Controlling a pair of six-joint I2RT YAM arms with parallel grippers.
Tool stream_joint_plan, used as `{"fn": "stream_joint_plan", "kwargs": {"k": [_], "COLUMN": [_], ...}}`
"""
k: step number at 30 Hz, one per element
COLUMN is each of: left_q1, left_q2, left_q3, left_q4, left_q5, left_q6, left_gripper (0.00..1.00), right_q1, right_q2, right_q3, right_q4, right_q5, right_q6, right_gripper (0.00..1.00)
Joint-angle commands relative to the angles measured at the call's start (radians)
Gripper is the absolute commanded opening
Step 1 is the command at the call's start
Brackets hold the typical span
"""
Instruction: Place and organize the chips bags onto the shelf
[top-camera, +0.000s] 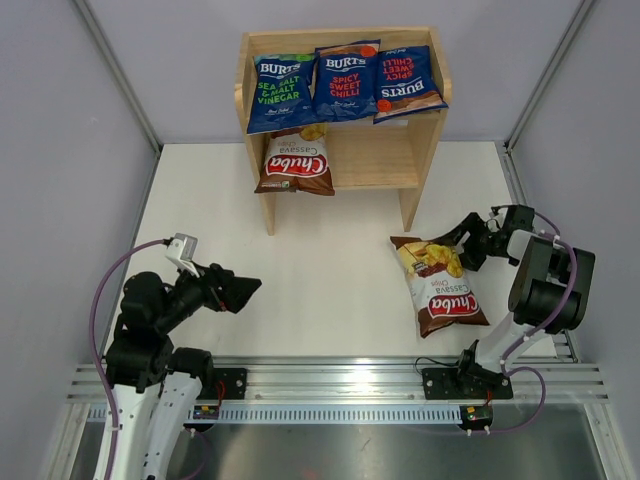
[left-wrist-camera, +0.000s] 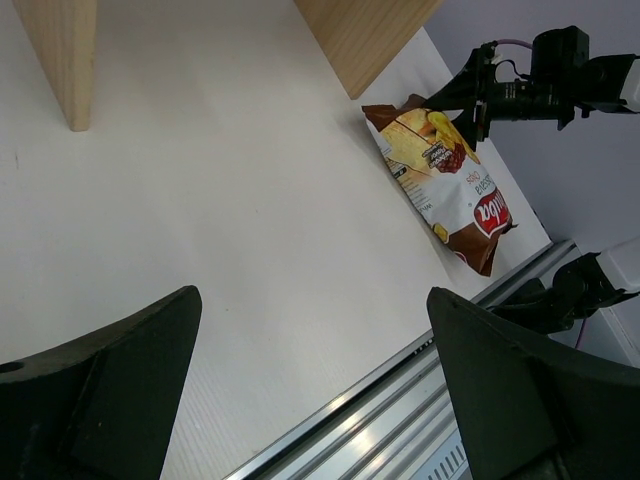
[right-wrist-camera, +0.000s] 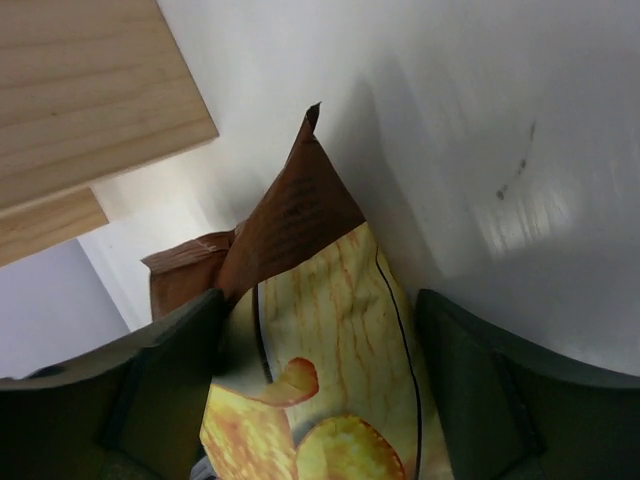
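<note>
Three blue Burts chips bags lie side by side on the top tier of the wooden shelf. A brown-and-white Chuba bag leans out of the lower tier at the left. Another Chuba bag lies flat on the table at the right. My right gripper straddles this bag's top end, jaws still apart, one finger touching it and a small gap at the other. My left gripper hangs wide open over bare table at the near left.
The shelf's front legs stand on the white table, the right one close to the far end of the loose bag. A metal rail runs along the near edge. Grey walls enclose the left, right and back.
</note>
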Motion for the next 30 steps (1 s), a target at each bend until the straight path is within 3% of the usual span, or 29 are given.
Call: {"fn": "stream_joint_plan", "kwargs": {"k": [1,9,13,18,26,29,30], "left_q1": [-0.005,-0.005,-0.005,-0.005,-0.011,-0.101,-0.208], "left_q2": [-0.007,0.0,0.003,0.026,0.117,0.207,0.232], "left_q3": [0.016,0.02,0.026,0.026,-0.024,-0.05,-0.056], "left_q4": [0.048,0.036,0.029,0.029,0.173,0.278,0.31], "left_q5": [0.03,0.015,0.004,0.024,0.188,0.137,0.095], "left_q6": [0.016,0.018,0.018,0.024,-0.024,-0.08,-0.096], "left_gripper": [0.99,0.99,0.99,0.99,0.99,0.99,0.99], "right_q1": [0.001,0.001,0.001,0.001,0.001,0.001,0.001], "right_q2": [-0.116,-0.33,-0.456,-0.615,-0.989,-1.121,-1.172], "right_q3": [-0.067,-0.257,-0.381,-0.412,-0.366,-0.338,-0.319], "right_q4": [0.021,0.241,0.344,0.294,0.03,-0.028,-0.041], "right_q5": [0.06,0.062,0.114,0.181,0.374,0.416,0.422], "right_q6": [0.04,0.283,0.4,0.456,0.597,0.737,0.765], "right_gripper": [0.74,0.38,0.14,0.09,0.0,0.0,0.0]}}
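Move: On the table by the right shelf foot, the brown cassava chips bag has its upper right edge between the right hand's open fingers; its middle lies about 11 cm back from that hand, 4 cm to its left and 1 cm lower. The right shelf foot stands some 13 cm left and 4 cm farther out, 2 cm lower; the lower board's empty half is roughly 21 cm left, 12 cm out and 10 cm up. From the left hand, the bag's middle is about 45 cm right, 8 cm ahead, 22 cm below. Closing its fingers, the right hand pinches the bag's upper right edge while drawing back from the shelf foot and starting to rise. It then climbs faster, about 15 cm up and 7 cm back in all, turning clockwise some 35 degrees as its fingertips tilt upward. Late on, the open, empty left hand swings about 3 cm to the right. ##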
